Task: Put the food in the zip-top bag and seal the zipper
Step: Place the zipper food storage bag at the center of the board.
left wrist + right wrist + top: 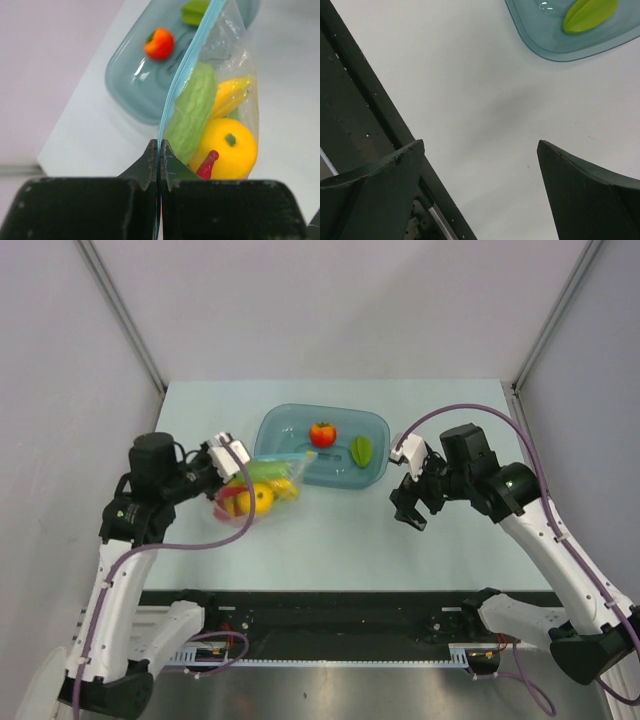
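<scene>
My left gripper (pixel 159 146) is shut on the blue zipper (pixel 186 65) at the mouth edge of the clear zip-top bag (pixel 258 490) and holds it up. Inside the bag are a green vegetable (pixel 192 110), a yellow banana (pixel 230 94), a yellow-orange citrus (pixel 230 147) and a red chili (pixel 207 165). A red tomato (pixel 322 434) and a green starfruit (pixel 361 450) lie in the blue-green tray (pixel 285 420). My right gripper (pixel 408 508) is open and empty over the table, right of the tray. The starfruit also shows in the right wrist view (pixel 590 13).
The tray's corner (pixel 545 45) sits at the upper right of the right wrist view. The black rail (pixel 330 625) runs along the table's near edge. Grey walls stand close on the left, right and back.
</scene>
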You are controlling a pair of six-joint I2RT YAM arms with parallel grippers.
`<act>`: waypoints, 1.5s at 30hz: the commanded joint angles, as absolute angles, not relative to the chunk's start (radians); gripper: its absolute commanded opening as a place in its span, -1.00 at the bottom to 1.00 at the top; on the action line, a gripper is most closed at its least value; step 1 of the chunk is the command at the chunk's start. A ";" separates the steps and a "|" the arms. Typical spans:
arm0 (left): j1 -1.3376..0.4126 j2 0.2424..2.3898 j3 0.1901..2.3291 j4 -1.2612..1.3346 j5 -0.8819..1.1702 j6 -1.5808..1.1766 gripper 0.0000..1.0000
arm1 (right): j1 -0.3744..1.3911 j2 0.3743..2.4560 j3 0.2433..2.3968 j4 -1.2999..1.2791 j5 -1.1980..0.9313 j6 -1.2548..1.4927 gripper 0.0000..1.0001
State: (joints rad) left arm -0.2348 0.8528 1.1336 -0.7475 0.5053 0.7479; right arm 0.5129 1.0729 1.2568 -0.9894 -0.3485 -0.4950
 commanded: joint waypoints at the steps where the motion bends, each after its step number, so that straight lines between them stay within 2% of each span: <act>1: 0.025 0.931 1.236 -0.694 0.656 0.859 -1.00 | 0.509 1.063 1.255 -0.933 -0.367 -0.408 0.99; 6: 0.240 1.217 1.388 -0.578 0.799 0.903 -1.00 | 0.512 1.066 1.258 -0.933 -0.368 -0.402 0.99; 13: 0.313 1.695 1.961 -0.722 0.860 0.972 -1.00 | 0.515 1.055 1.276 -0.954 -0.348 -0.388 1.00; 16: 0.336 1.770 2.003 -0.753 0.876 1.058 -1.00 | 0.518 1.040 1.267 -0.957 -0.338 -0.379 0.99; 18: 0.348 1.770 1.953 -0.794 0.888 1.162 -1.00 | 0.520 1.034 1.255 -0.953 -0.333 -0.371 0.99; 21: 0.345 1.717 1.736 -0.816 0.865 1.356 -1.00 | 0.519 1.031 1.236 -0.943 -0.331 -0.357 0.99; 24: 0.336 1.643 1.420 -0.865 0.801 1.606 -1.00 | 0.517 1.034 1.247 -0.971 -0.341 -0.357 0.99; 27: 0.337 1.565 1.194 -0.867 0.736 1.711 -1.00 | 0.515 1.025 1.247 -0.992 -0.342 -0.364 0.99; 34: 0.333 1.375 0.904 -0.960 0.758 1.717 -1.00 | 0.518 1.045 1.244 -1.009 -0.362 -0.365 0.99; 37: 0.331 1.272 0.822 -0.998 0.753 1.694 -0.51 | 0.518 1.054 1.239 -0.996 -0.373 -0.367 0.99; 38: 0.336 1.217 0.824 -1.021 0.759 1.672 -0.13 | 0.517 1.061 1.239 -0.991 -0.374 -0.364 1.00; 39: 0.340 1.192 0.834 -1.052 0.787 1.639 0.03 | 0.515 1.065 1.241 -0.985 -0.374 -0.359 1.00; 40: 0.344 1.163 0.850 -1.063 0.802 1.597 0.57 | 0.512 1.068 1.241 -0.973 -0.377 -0.347 1.00; 41: 0.344 1.141 0.898 -1.074 0.817 1.472 0.99 | 0.506 1.074 1.241 -0.963 -0.379 -0.339 1.00; 43: 0.341 1.097 0.965 -1.052 0.871 1.300 0.99 | 0.496 1.081 1.239 -0.931 -0.393 -0.313 1.00; 45: 0.315 1.103 1.081 -0.942 0.817 0.957 0.99 | 0.476 1.098 1.241 -0.888 -0.400 -0.292 0.99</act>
State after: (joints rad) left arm 0.3382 1.1393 0.8936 -1.0393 0.7624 1.4403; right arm 0.5026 1.0821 1.2400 -0.9840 -0.3714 -0.3473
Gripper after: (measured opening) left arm 0.993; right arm 0.995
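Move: The left hand still grips the blue zipper strip, and the filled bag hangs about 8 cm below it, 5 cm right and 2 cm ahead. The open patch of board for the bag lies roughly 13 cm ahead, 13 cm left and 26 cm below. Its neighbour, the tray, is centred some 20 cm ahead and 16 cm right of the hand, 27 cm down. From the empty right hand that patch is about 46 cm left, 16 cm ahead and 20 cm below. With the zipper strip still pinched, the left hand sweeps the bag out forward and left over the board, away from the tray, some 24 cm forward and 18 cm left at nearly level height, then swings back towards its base while sinking about 24 cm to lay the bag down, the fingers tipping some 20 degrees further down. Low over the left side of the board, still easing back and a little right, it opens wide and lets go of the strip, then lifts about 4 cm, its open fingers over the zipper end. ##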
